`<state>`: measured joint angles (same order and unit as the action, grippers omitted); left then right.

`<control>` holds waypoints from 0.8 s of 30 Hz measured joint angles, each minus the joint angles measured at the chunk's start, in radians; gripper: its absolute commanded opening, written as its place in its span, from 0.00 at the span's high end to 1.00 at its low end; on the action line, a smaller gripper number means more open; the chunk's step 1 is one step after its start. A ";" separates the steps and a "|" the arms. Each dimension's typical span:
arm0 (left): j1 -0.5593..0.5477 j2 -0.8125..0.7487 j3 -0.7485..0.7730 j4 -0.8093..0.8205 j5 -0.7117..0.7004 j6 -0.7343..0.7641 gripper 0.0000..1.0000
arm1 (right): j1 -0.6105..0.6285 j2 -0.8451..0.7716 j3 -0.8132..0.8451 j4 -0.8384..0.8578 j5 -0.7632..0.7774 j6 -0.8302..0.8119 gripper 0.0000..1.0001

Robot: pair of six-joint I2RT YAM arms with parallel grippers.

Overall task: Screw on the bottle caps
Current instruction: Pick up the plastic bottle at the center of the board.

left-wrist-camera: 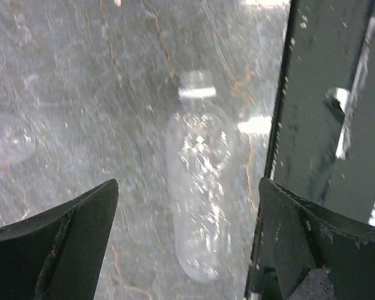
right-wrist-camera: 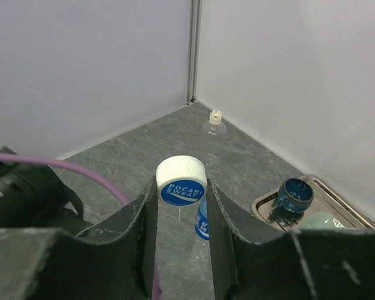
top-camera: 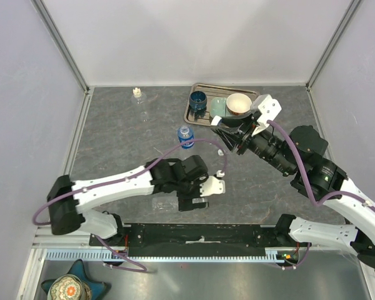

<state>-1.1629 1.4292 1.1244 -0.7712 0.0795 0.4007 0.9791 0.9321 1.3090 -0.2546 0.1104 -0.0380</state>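
Note:
My right gripper [right-wrist-camera: 181,187] is shut on a white bottle cap [right-wrist-camera: 181,180] with a blue printed top and holds it in the air; the gripper also shows in the top view [top-camera: 227,132]. An upright blue-labelled bottle [top-camera: 185,136] stands below and beyond it, partly hidden behind the fingers [right-wrist-camera: 202,220]. My left gripper [left-wrist-camera: 187,184] is open and hovers over a clear bottle [left-wrist-camera: 200,194] that lies on the table with its neck uncapped. In the top view this gripper [top-camera: 189,203] is at the front centre. A third bottle [top-camera: 137,94] with a cream cap stands at the far left.
A metal tray [top-camera: 191,114] at the back holds a dark blue cup [top-camera: 198,100], a white-and-tan bowl [top-camera: 239,104] and a pale green piece [top-camera: 217,106]. A small white speck [top-camera: 220,152] lies on the table. A black rail [top-camera: 200,234] runs along the near edge.

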 measured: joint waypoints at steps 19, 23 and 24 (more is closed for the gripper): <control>0.115 -0.198 -0.283 -0.063 0.004 0.058 0.01 | 0.000 0.018 0.035 -0.024 0.004 -0.003 0.65; 0.121 -0.192 -0.327 -0.028 0.009 0.065 0.01 | 0.000 0.024 0.036 -0.026 0.003 -0.002 0.66; 0.121 -0.187 -0.336 -0.021 0.009 0.066 0.01 | 0.000 0.025 0.037 -0.026 0.004 -0.003 0.65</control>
<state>-1.0420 1.2419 0.7879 -0.7921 0.0887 0.4664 0.9791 0.9569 1.3457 -0.2810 0.1143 -0.0406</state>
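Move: The plastic bottle lies on its side under the left hand, neck to the right; its middle is about 4 cm left, 1 cm back and 10 cm below. The blue-labelled bottle stands some 15 cm ahead, level sideways, its middle 4 cm below. A loose white cap lies about 18 cm ahead, 14 cm right and 12 cm down. From the right hand, the plastic bottle is roughly 11 cm left, 8 cm back and 44 cm below. Left hand, fingers staying wide open, sweeps about 10 cm left, then sinks some 6 cm towards the bottle's base half. ##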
